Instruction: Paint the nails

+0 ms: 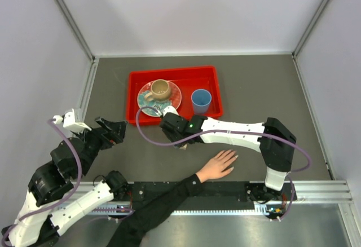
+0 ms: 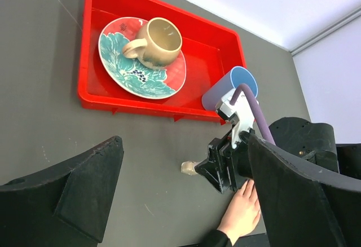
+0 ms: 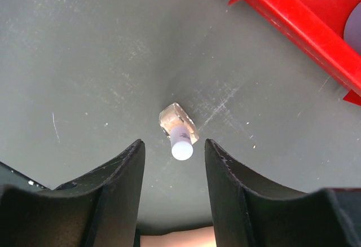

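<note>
A light-skinned hand (image 1: pixel 220 165) with a black sleeve lies flat on the dark table near the front edge, fingers spread toward the right. Its nails are too small to make out. The hand also shows in the left wrist view (image 2: pixel 242 210). A small clear nail polish bottle (image 3: pixel 179 127) with a white cap stands on the table left of the hand; it also shows in the left wrist view (image 2: pixel 190 168). My right gripper (image 3: pixel 173 144) is closing and hovers over the bottle, one finger on each side, not touching. My left gripper (image 1: pixel 113 129) is open and empty at the left.
A red tray (image 1: pixel 135 97) sits at the back centre. It holds a floral plate (image 1: pixel 174 96) with a tan mug (image 1: pixel 159 89) on it, and a blue cup (image 1: pixel 201 100). The tray's near edge is close behind the right gripper (image 1: pixel 176 134).
</note>
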Action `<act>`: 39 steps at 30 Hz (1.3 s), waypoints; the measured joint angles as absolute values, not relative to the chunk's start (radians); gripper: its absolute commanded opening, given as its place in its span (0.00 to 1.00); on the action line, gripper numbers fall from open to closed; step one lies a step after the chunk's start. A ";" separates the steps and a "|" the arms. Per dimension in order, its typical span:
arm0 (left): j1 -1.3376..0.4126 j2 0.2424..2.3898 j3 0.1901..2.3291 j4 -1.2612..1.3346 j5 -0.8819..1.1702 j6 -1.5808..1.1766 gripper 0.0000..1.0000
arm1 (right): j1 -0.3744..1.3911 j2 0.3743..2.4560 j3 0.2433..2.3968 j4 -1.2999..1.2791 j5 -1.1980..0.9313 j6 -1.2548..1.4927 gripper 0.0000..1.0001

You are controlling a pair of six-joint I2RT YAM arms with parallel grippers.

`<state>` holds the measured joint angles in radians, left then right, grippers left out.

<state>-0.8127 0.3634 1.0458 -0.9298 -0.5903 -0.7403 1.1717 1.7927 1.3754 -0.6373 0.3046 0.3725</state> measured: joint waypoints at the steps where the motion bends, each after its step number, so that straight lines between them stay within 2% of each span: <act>1: -0.813 0.363 1.047 -0.929 -0.591 -0.741 0.95 | 1.172 1.794 1.375 -0.636 0.308 0.377 0.46; 8: -0.813 0.364 1.047 -0.929 -0.581 -0.747 0.94 | 1.172 1.795 1.374 -0.633 0.322 0.378 0.38; 15: -0.813 0.374 1.047 -0.929 -0.569 -0.760 0.93 | 1.171 1.801 1.352 -0.612 0.320 0.379 0.38; 22: -0.813 0.391 1.048 -0.929 -0.565 -0.760 0.94 | 1.169 1.828 1.335 -0.596 0.313 0.379 0.32; 27: -0.813 0.394 1.048 -0.929 -0.564 -0.760 0.94 | 1.169 1.829 1.335 -0.588 0.309 0.378 0.18; 31: -0.813 0.397 1.048 -0.929 -0.558 -0.760 0.94 | 1.169 1.829 1.335 -0.582 0.310 0.377 0.00; 39: -0.813 0.397 1.047 -0.910 -0.518 -0.723 0.90 | 1.152 1.793 1.312 -0.598 0.317 0.379 0.00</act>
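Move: The nail polish bottle stands right under the right gripper, its middle about 4 cm below the hand point, its pale cap already between the open fingers. The blue cup stands roughly 16 cm ahead and 7 cm to the right; the model hand lies some 14 cm to the right and 8 cm nearer the base. From the left gripper the bottle is about 21 cm to the right, 4 cm ahead and 27 cm below. Keep the right gripper over the nail polish bottle, narrowing the fingers a little, then sink straight down about 2.5 cm so that they come around the pale cap. Stay there and shut them until they pinch the cap from both sides, then, still holding, start to draw to the right, about 1 cm, and slightly up. ##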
